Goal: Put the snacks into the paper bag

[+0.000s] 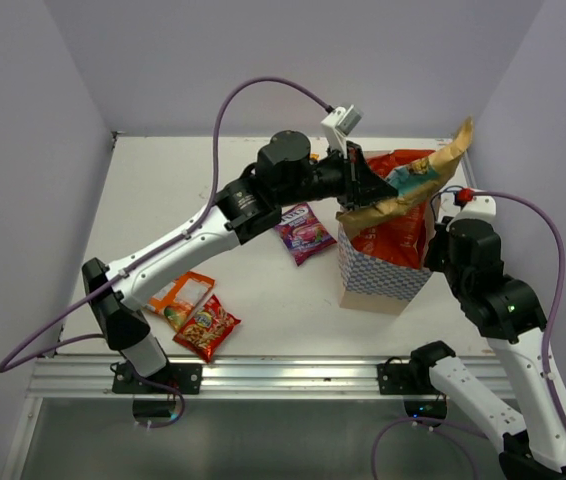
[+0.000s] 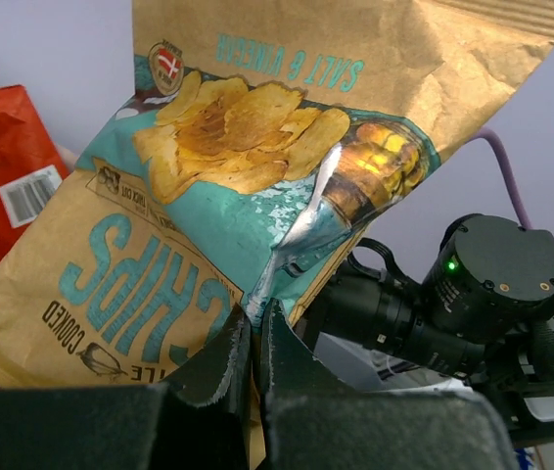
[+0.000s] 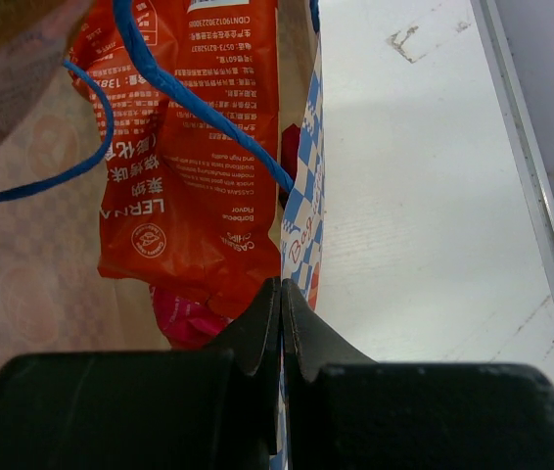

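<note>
The paper bag [image 1: 375, 276], checked blue and white, stands upright at the right of the table. A large red snack packet [image 1: 400, 232] sticks out of it. My left gripper [image 1: 361, 192] is shut on the edge of a tan-brown chips packet [image 1: 418, 180], held tilted over the bag's mouth. In the left wrist view that chips packet [image 2: 257, 147] fills the frame above the left gripper [image 2: 255, 328]. My right gripper [image 3: 281, 294] is shut on the bag's checked wall [image 3: 301, 220]. An orange-red packet [image 3: 194, 147] and a pink one [image 3: 184, 318] are inside the bag.
A purple packet [image 1: 303, 232] lies on the table [image 1: 163, 200] left of the bag. An orange-white packet [image 1: 183, 296] and a small red one [image 1: 207, 328] lie near the front left. A metal rail [image 1: 263, 375] runs along the near edge. Blue string handles [image 3: 189, 98] hang across the bag's mouth.
</note>
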You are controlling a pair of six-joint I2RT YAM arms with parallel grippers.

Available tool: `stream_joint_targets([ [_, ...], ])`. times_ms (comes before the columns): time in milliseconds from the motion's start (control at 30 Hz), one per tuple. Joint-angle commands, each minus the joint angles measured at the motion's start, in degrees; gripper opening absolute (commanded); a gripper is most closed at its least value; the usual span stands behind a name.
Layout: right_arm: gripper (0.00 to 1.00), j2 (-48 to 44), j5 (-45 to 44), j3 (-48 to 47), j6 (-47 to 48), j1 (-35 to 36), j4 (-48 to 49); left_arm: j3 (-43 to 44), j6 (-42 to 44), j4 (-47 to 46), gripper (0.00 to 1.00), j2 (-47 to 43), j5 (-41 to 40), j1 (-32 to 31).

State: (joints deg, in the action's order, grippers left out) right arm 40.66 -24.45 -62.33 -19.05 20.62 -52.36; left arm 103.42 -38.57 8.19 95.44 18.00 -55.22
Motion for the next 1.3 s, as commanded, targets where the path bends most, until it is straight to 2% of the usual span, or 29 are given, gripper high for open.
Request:
stream_joint_targets([
  [0,0.0,-0.32,0.19,-0.25,-0.02,0.21,0.68,1.0,-3.62,-13.45,0.0,-1.49,6.08,-1.11],
  [233,0.0,0.12,0.1,-0.08,-0.02,0.21,0.85,12.15,-2.3,-10.12,0.0,2.91,6.26,-3.31],
  [333,0.0,0.12,0.01,0.01,-0.02,0.21,0.85,12.69,-3.01,-10.73,0.0,3.96,6.52,-3.93],
  [467,0.0,0.03,0.01,0.01,-0.11,0.21,0.85,9.27,-3.62,-11.44,0.0,3.88,5.82,-4.28],
  [633,0.0,-0.23,-0.16,0.1,-0.02,0.3,0.85,-1.1,-2.05,-12.67,0.0,1.07,2.14,-4.28],
  [833,0.0,-0.41,-0.07,0.1,-0.2,0.21,0.77,-10.68,0.86,-10.65,0.0,-0.86,-6.12,-4.28],
  [1000,0.0,-0.33,0.01,0.19,-0.29,0.21,0.85,-18.15,1.3,-9.6,0.0,-4.38,-16.23,-4.37],
  [1200,0.0,-0.06,-0.07,0.27,-0.2,0.21,0.94,-14.74,3.58,2.87,0.0,-4.56,-28.27,-6.3],
  [1267,0.0,-0.06,-0.07,0.27,-0.2,0.21,0.94,-12.64,4.37,7.17,0.1,-2.81,-30.9,-7.62],
])
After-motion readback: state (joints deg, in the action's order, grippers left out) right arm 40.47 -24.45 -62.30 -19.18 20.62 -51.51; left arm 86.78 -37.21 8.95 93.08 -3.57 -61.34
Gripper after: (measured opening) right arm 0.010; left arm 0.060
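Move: I hold the chips packet in my left hand, above the paper bag's mouth, whose middle lies about 8 cm ahead, 3 cm to the right and 16 cm below. The red packet fills the mouth, its middle some 9 cm ahead, 4 cm right and 18 cm below my left hand. The purple packet lies on the table, roughly 16 cm ahead, 14 cm left and 42 cm down. From my right hand, shut at the bag's near right rim, the mouth's middle is about 11 cm ahead and 8 cm left, level with it. Still pinching the chips packet, I draw my left hand up about 6 cm and back 4, then reverse and lower it some 19 cm, easing forward again, down into the paper bag's mouth. On the way down I tip my fingers down and swing them counter-clockwise, roughly 25 degrees each, finally just starting to part them. My right hand stays at the rim. ##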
